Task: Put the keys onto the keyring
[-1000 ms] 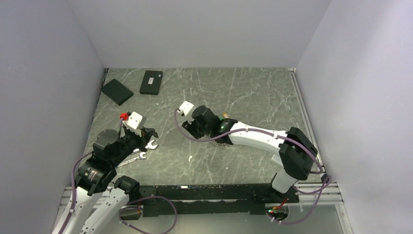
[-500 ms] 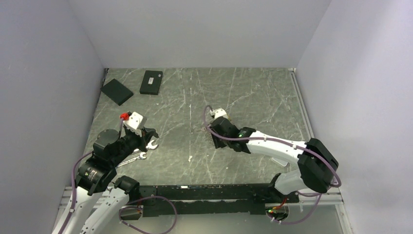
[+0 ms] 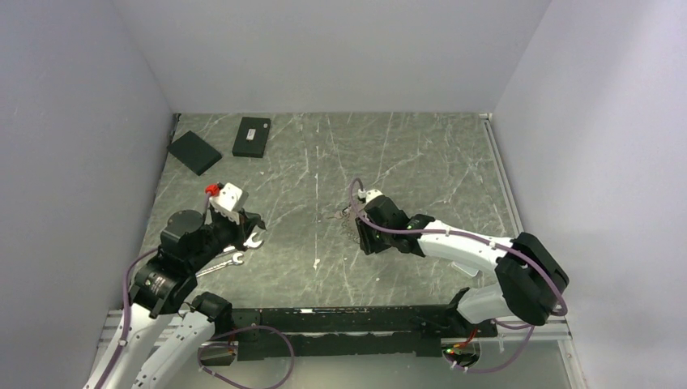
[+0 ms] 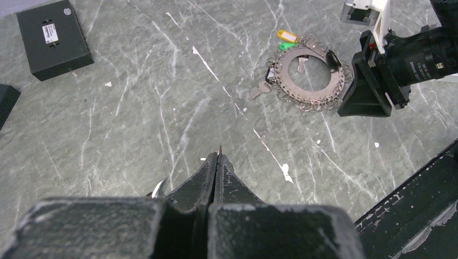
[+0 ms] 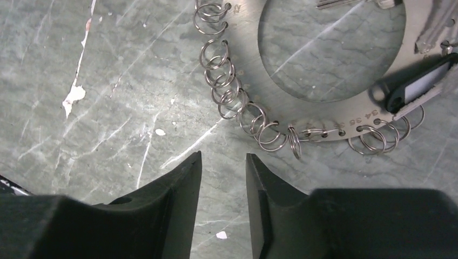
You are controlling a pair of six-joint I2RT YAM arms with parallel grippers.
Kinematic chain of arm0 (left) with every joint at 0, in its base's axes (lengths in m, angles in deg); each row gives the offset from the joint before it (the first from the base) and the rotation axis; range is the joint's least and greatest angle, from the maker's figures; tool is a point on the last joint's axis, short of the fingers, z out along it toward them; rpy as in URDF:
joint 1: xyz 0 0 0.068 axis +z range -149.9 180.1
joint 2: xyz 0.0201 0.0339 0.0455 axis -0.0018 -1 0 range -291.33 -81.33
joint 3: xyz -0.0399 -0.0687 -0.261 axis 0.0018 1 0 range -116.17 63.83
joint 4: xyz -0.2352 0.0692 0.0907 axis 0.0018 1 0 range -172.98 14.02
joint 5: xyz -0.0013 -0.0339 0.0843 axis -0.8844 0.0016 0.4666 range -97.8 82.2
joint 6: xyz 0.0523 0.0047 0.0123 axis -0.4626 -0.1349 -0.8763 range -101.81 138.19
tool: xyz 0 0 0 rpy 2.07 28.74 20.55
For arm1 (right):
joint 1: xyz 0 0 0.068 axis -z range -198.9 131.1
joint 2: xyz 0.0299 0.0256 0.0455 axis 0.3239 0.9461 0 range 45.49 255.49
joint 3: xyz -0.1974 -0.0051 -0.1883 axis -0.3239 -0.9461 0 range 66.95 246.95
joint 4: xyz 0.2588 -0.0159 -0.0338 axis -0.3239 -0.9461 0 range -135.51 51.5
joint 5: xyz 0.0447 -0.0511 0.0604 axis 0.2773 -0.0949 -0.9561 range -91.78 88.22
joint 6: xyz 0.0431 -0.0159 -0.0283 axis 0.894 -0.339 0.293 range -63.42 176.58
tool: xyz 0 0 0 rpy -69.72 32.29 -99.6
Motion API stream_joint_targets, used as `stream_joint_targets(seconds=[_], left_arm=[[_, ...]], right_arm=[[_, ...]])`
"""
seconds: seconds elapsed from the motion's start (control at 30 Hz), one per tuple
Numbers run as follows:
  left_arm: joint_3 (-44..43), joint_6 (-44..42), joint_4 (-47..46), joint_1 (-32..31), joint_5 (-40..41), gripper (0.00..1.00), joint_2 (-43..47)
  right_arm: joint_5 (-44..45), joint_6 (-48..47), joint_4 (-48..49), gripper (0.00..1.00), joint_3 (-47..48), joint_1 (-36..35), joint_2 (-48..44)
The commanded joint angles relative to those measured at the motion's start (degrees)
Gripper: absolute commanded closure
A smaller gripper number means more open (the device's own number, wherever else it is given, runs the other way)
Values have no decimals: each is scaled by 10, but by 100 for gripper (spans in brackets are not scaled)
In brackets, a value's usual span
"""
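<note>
The keyring [image 4: 309, 86] is a flat metal ring plate fringed with small split rings [image 5: 232, 91], lying on the table mid-right, with green [image 4: 284, 46] and yellow tags at its far edge. One of the keys [image 4: 261, 89] hangs at its left side and another lies inside the hole [image 4: 301, 62]. My right gripper [image 5: 223, 156] is open just short of the ring's fringe, with bare table between its fingers; from above it [image 3: 358, 231] sits at the ring's right edge. My left gripper [image 4: 219, 157] is shut at the near left, with only a tiny dark point showing at its tips.
Two silver wrenches [image 3: 240, 247] lie under and beside the left gripper. Two flat black boxes [image 3: 194, 151] [image 3: 252, 137] sit at the far left corner. A black tag [image 5: 416, 86] rests on the ring plate. Grey walls enclose the table on three sides.
The right arm swung right and down, from left of the ring to its right edge, and its jaws narrowed. The left arm barely shifted.
</note>
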Motion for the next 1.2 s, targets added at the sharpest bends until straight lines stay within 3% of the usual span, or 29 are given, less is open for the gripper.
stream_joint_targets(seconds=[0.0,0.47,0.63,1.0,1.17], left_arm=[[-1,4,-20,0,5,100,-9],[-2,4,-19,0,4,100,-16],[-1,4,-19,-1,5,100,-13],[-1,4,-21,-1,4,100,-12],[-1,4,-21,-1,3,100,-11]], right_arm=[[-10,-52,31,59,-3,3,13],[49,-83,79,59,-11,6,64],[32,-90,84,60,-9,7,82],[27,-98,56,100,21,7,77],[-76,-109,53,100,45,7,20]])
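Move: The small split rings on the near edge of the keyring disc lie about 2 cm ahead of the right hand, 1 cm to its right and 4 cm below. The disc's middle is some 6 cm ahead with no sideways offset; the black key tag lies about 8 cm ahead and 4 cm right, the silver key 7 cm ahead and 6 cm left. From the left hand, those split rings are some 20 cm right, 4 cm ahead and 24 cm below. The split rings on the disc's rim are what the right hand goes for: it sinks about 3 cm towards them with open fingers while easing forward roughly 2.5 cm in all, wrist tilting slightly. Low over the rim the fingers then close fully, their tips coming together at a split ring and seeming to pinch it, and the hand starts back up by about 1 cm. ##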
